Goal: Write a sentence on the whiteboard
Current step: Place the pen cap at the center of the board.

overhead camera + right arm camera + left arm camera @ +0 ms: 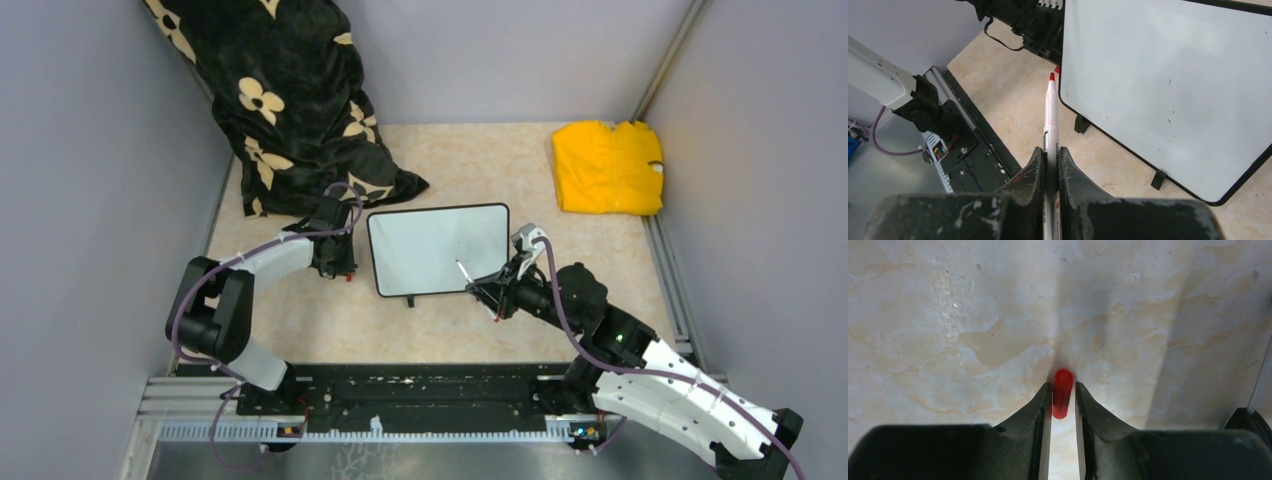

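Observation:
The whiteboard (437, 248) lies flat mid-table, black-framed, its white face (1173, 75) bare but for tiny specks; the sentence is not in view. My right gripper (497, 285) is shut on a white marker (1051, 107) at the board's near right corner. The marker's uncapped red tip (1052, 76) points in over the board's white face, held above it. My left gripper (345, 272) is low over the table just left of the board. A red cap (1062, 392) sits between its fingertips (1063, 385), which stand slightly open with a thin gap beside the cap.
A black cloth with cream flowers (290, 100) is heaped at the back left, close behind my left arm. A folded yellow cloth (607, 167) lies at the back right. Grey walls close in three sides; a black rail (420, 400) runs along the near edge.

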You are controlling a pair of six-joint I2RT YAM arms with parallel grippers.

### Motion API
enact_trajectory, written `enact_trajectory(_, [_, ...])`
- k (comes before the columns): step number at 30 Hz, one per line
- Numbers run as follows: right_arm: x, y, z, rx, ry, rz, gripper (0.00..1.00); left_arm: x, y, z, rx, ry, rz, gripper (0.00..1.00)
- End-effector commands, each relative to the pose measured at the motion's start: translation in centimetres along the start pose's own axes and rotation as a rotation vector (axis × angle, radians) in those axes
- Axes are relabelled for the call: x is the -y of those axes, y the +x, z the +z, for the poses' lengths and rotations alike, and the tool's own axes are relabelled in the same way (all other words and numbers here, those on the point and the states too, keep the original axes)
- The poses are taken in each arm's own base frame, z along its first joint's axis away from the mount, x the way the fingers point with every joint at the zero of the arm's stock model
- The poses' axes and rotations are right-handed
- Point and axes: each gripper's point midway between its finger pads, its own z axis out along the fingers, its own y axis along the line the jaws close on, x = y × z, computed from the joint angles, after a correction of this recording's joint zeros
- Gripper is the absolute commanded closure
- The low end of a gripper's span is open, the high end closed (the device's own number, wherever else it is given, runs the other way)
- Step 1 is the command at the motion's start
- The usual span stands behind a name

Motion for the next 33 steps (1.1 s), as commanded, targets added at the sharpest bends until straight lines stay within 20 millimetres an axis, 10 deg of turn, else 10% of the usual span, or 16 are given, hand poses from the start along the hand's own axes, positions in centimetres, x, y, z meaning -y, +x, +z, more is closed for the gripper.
enact_trajectory(1, [-0.5, -2.0, -0.3, 0.055, -0.006, -0.016, 1.00, 0.2, 0.0, 0.5, -0.015, 0.012, -0.005, 0.69])
enact_trajectory(13, [-0.6, -2.0, -0.5, 0.052, -0.011, -0.007, 1.00, 0.4, -2.4, -2.1, 0.118, 0.036, -0.096, 0.41])
enact_trajectory(23, [-1.9, -4.0, -0.8, 0.087, -0.055, -0.031, 1.00, 3.6, -11.5, -18.7, 0.745, 0.386, -0.108, 0.17])
enact_trajectory(28, [-3.2, -5.7, 0.3, 0.147, -0.115, -0.020, 1.00, 9.0, -11.2, -27.9, 0.993, 0.862, 0.001, 0.01])
enact_trajectory(33, [-4.3, -6.5, 2.3, 0.143, -0.160, -0.006, 1.00, 12.7, -9.8, -30.0, 0.883, 1.132, 0.040, 0.01])
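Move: The red pen cap lies on the table between the left hand's partly open fingertips, its middle about 1 cm below the hand point. The whiteboard's middle is some 20 cm to the right, 5 cm farther out and about 7 cm higher. From the right hand, which still holds the pen, the cap lies about 30 cm left, 12 cm ahead and 22 cm below. The left hand opens wide around the pen cap, then rises some 29 cm off it, fingers tilting up towards forward. ##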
